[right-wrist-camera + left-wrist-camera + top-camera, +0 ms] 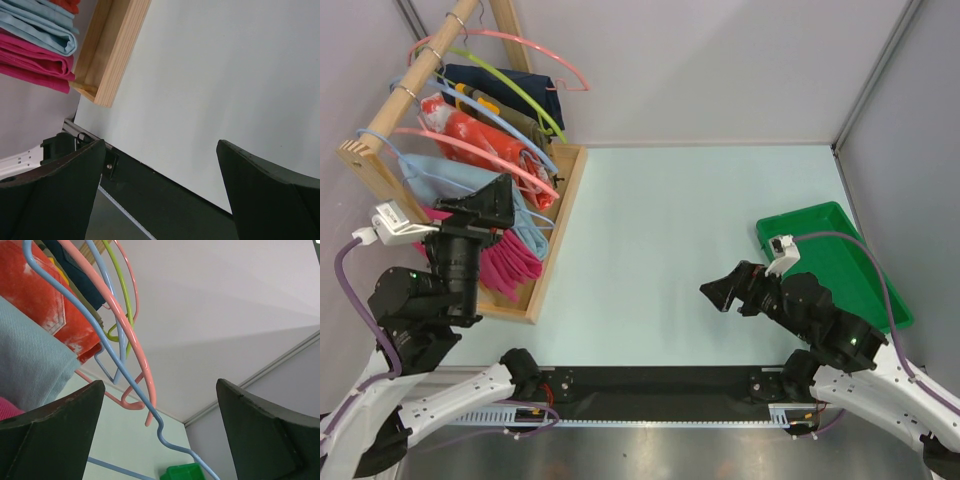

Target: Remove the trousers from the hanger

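Observation:
The magenta-pink trousers [510, 262] hang folded at the near end of the rack, under a pale blue cloth. A corner of them shows in the left wrist view [7, 408], and they also show in the right wrist view [30, 62]. The thin light-blue wire hanger [130, 382] runs diagonally across the left wrist view and passes between my left fingers without touching them. My left gripper [490, 205] is open, up against the hanging clothes just above the trousers. My right gripper [725, 290] is open and empty above the table, left of the green tray [840, 260].
A wooden rack with a wooden base tray [560, 215] stands at the left. It holds pink hangers [127, 325], a lime-green hanger [122, 295], a red-orange patterned cloth [35, 290], a pale blue cloth [30, 360] and dark garments. Grey walls close in the table.

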Motion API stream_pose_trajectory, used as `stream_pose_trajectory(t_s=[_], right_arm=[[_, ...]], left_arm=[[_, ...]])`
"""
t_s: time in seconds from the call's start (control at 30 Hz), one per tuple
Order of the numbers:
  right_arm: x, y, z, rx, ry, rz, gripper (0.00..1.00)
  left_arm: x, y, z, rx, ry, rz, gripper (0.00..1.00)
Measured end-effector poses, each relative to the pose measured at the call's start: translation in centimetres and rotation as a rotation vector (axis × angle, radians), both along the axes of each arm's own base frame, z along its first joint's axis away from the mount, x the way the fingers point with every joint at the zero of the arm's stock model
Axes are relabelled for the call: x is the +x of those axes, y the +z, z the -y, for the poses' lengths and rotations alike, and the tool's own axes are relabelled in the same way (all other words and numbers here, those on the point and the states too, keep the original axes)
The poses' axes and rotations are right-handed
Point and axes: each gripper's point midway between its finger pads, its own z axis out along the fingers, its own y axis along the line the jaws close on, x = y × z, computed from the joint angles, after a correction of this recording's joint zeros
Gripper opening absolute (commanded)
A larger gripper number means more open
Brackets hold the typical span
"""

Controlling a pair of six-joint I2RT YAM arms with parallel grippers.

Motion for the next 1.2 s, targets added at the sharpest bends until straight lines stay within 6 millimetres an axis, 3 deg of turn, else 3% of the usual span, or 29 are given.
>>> stream_pose_trajectory(t_s=[0.1, 0.17, 0.23, 0.77, 0.9, 1.2], right_arm=[[-0.1, 0.1, 0.0, 0.005, 0.001, 0.001, 1.00], [-0.1, 0.1, 0.0, 0.006, 0.001, 0.001, 1.00], [-0.1, 0.1, 0.0, 0.007, 0.001, 0.000, 1.00], [-0.2, 0.1, -0.1, 0.006, 0.004, 0.000, 1.00], [-0.2, 0.1, -0.1, 0.006, 0.004, 0.000, 1.00], [-0.2, 0.1, -0.1, 0.008, 0.004, -0.001, 1.00]], left_arm=[[0.2, -0.3, 0.1, 0.002, 0.005, -0.006, 0.72], [0.3, -0.5, 0.1, 0.001, 0.007, -0.007, 0.67], [0.4, -0.7, 0.1, 0.003, 0.012, -0.006, 0.54], [0.6, 0.0, -0.4, 0.014, 0.048, 0.038, 0.16], [0.7, -0.1, -0.6, 0.045, 0.068, 0.042, 0.01], [0.6, 1.1, -0.5, 0.115, 0.075, 0.098, 0.00]])
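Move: The sloping arm of the blue hanger that carries the light-blue trousers already runs between the left hand's open fingers, about 1 cm ahead and 1 cm lower. The trousers hang some 4 cm ahead, 6 left and 12 below; the pink hanger is about 5 ahead, 3 left and level, and the red trousers roughly 10 ahead, 5 left and 10 below. From the idle right hand, that hanger arm lies some 30 cm left, 8 ahead and 25 higher. The blue hanger's arm is pinched by the left fingers, which start wide open and shut to about a quarter while the hand eases less than 1 cm forward and dips slightly. Keeping the pinch, the hand then rises roughly 1 to 2 cm from its lowest point, rolling some 5 to 10 degrees left side up and tipping its fingertips up by about 5 degrees. ##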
